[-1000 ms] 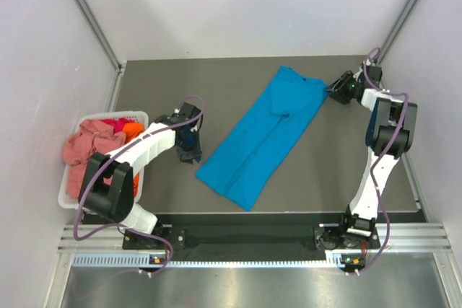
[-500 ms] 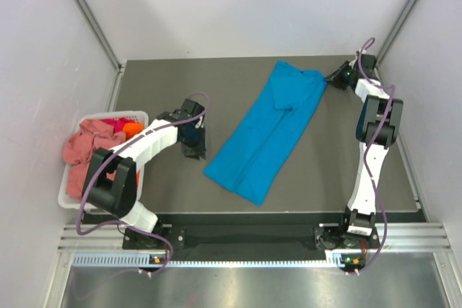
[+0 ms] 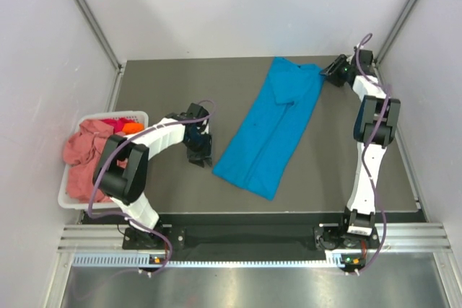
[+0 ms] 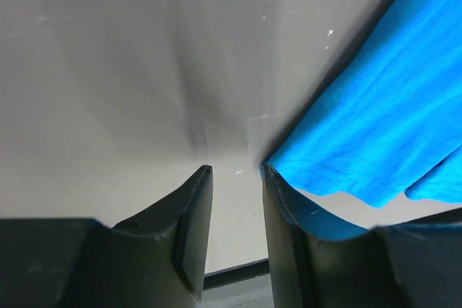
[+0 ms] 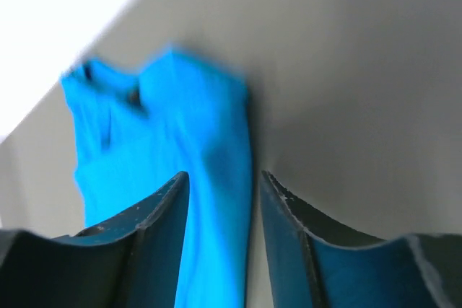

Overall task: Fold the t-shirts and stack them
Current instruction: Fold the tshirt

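A turquoise-blue t-shirt (image 3: 278, 131), folded into a long strip, lies slantwise across the middle of the table. My left gripper (image 3: 201, 151) hovers just left of the strip's near-left corner. Its jaws (image 4: 234, 171) are open over bare table, and the blue hem (image 4: 375, 120) touches the right fingertip (image 4: 268, 171). My right gripper (image 3: 330, 74) is at the strip's far-right corner, also open (image 5: 220, 174), with the blurred blue cloth (image 5: 180, 128) showing between and beyond its fingers. Other t-shirts, pink (image 3: 83, 146), orange (image 3: 131, 128) and red (image 3: 110, 122), are piled in the basket.
The white slatted basket (image 3: 108, 115) stands at the table's left edge, beside the left arm. White walls with metal posts close in the table on three sides. The right arm stretches close to the back right corner post (image 3: 404, 12).
The blue t-shirt has shifted a little to the right. My left gripper has followed it rightwards to its near corner. My right gripper moved towards the back and slightly left.
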Controlling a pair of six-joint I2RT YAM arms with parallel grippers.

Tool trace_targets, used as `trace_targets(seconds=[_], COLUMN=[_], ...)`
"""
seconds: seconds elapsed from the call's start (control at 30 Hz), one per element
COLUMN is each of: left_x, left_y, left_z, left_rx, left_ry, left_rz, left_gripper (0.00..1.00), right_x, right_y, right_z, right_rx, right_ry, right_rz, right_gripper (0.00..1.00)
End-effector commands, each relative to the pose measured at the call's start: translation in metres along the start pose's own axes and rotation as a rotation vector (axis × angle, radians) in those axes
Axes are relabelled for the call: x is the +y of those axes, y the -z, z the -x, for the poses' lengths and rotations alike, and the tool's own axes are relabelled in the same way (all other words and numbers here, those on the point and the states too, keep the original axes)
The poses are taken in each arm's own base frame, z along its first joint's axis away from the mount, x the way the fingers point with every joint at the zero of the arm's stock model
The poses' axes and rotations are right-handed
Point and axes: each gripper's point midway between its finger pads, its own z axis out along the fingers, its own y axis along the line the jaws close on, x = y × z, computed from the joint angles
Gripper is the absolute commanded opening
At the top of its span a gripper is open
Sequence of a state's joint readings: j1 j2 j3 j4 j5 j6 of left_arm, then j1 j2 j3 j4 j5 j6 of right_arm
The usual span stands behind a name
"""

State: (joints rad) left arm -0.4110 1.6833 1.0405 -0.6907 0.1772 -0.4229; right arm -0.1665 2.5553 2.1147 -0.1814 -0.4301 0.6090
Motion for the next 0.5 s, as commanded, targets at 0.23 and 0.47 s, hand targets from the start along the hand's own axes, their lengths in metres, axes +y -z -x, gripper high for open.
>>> trace_targets(seconds=[0.23, 0.47], left_x=[-0.024, -0.024], left_y=[-0.005, -0.007], left_z=[0.007, 0.002], left_rx=[-0.022, -0.015], left_ry=[-0.025, -0.025], left_rz=[-0.143, -0.13], left_gripper=[0.39, 0.34], right_x=[0.05, 0.048], right_y=[0.167, 0.248], right_z=[-0.129, -0.3], right_rx=[0.207, 0.446], right_ry=[-0.029, -0.015], right_rz=[-0.228, -0.303], right_gripper=[0.44, 0.43])
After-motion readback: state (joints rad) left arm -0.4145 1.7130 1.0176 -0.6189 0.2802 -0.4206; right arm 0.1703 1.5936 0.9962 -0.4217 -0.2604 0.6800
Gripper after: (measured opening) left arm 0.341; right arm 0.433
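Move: The right hand hovers just beside the t-shirt's far-right corner, about 3 cm ahead and 2 cm to its left. Its goal, the near-right corner, lies roughly 55 cm back and 25 cm left, some 4 cm lower; the folded sleeve is about 17 cm left and 4 cm back. From the left hand, the near-left corner it goes for is about 4 cm right, 3 cm back and 2 cm below; the near-right corner is some 30 cm right and 16 cm back. Back towards the base, fast, the open right hand sweeps some 30 cm alongside the t-shirt's right edge, veering left in the second half towards the near-right corner. It first rises a few centimetres, then starts to sink, its fingers tipping about 25 degrees further down. The left hand eases about 2 cm right, fingers still open, bringing the near-left corner between its fingertips. ##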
